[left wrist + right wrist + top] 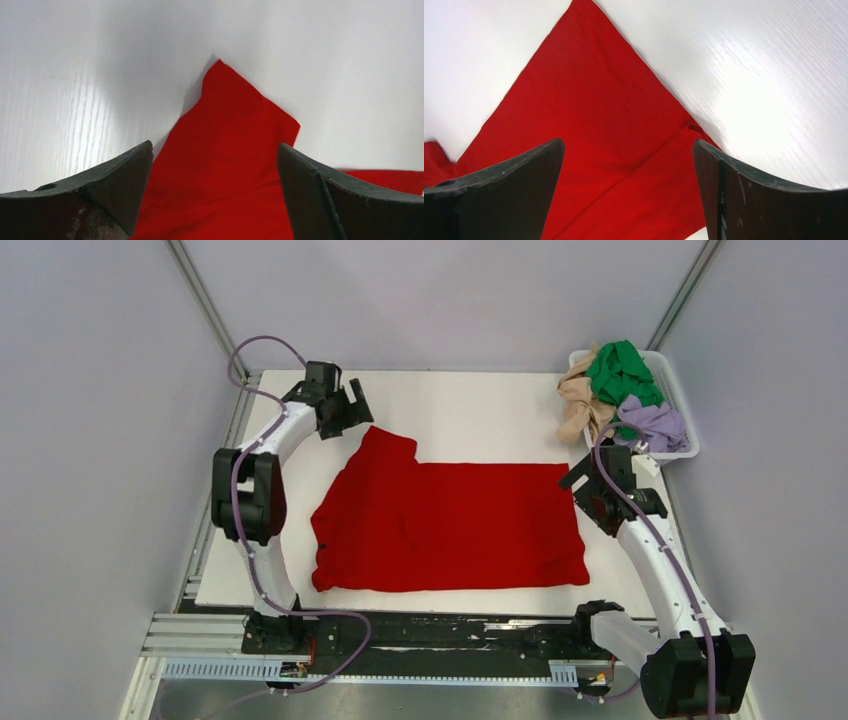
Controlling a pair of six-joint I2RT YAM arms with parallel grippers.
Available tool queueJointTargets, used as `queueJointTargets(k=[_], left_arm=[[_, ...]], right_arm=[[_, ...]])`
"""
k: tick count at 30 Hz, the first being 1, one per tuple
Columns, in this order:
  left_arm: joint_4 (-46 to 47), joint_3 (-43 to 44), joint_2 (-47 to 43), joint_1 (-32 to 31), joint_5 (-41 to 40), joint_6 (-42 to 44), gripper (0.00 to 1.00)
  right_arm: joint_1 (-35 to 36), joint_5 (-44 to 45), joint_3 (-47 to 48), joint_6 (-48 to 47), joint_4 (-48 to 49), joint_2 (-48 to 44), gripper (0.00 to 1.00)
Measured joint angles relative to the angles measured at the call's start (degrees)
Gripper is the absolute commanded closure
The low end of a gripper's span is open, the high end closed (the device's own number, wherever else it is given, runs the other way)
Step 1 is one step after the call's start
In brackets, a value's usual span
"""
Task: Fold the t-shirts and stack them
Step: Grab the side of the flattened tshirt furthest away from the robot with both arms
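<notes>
The red t-shirt [445, 522] lies spread flat on the white table, with one sleeve pointing to the far left. My left gripper [350, 412] is open just above that sleeve [225, 150], its jaws wide apart and holding nothing. My right gripper [585, 478] is open over the shirt's far right corner [589, 125], also empty. The green t-shirt [622, 370], the beige-tan t-shirt [580, 405] and the lavender t-shirt [655, 425] lie crumpled in the white basket [686, 430] at the far right.
The white table board [480, 405] ends at a metal rail [400, 635] at the near edge. Grey walls close in on both sides and at the back. The basket stands against the right wall, just beyond my right arm.
</notes>
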Motion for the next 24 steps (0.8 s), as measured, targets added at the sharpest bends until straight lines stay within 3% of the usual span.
queueJointTargets(k=[9, 19, 24], left_arm=[[-2.84, 15.54, 20.87, -0.07, 2.95, 1.16, 0.0], [-4.39, 25.38, 26.97, -0.96, 4.44, 0.59, 0.01], [-5.35, 26.86, 27.82, -2.01, 3.69, 1.05, 0.07]], right_arm=[[0.0, 1.31, -1.49, -1.88, 4.83, 1.53, 0.0], [0.0, 2.45, -3.58, -3.19, 6.23, 1.53, 0.0], [-0.02, 2.89, -3.63, -3.43, 6.45, 1.46, 0.0]])
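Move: The far end of the t-shirt's left sleeve, my left hand's goal, lies about 6 cm ahead of that hand, 6 cm to its right and some 10 cm below. The notch where sleeve meets body is about 2 cm back, 10 cm right and equally low. For my right hand, the shirt's far right corner is about 16 cm ahead, 2 cm right and 10 cm down; the sleeve end is about 25 cm ahead, 32 cm left and 10 cm down. I bring my left hand, fingers wide open, down about 8 cm and forward over the sleeve end, dropping quickly first, then levelling off just above the table while I keep easing forward and about 4 cm right, the fingers tipping slightly steeper. My open right hand only settles a centimetre or two lower, over the shirt's right side. ##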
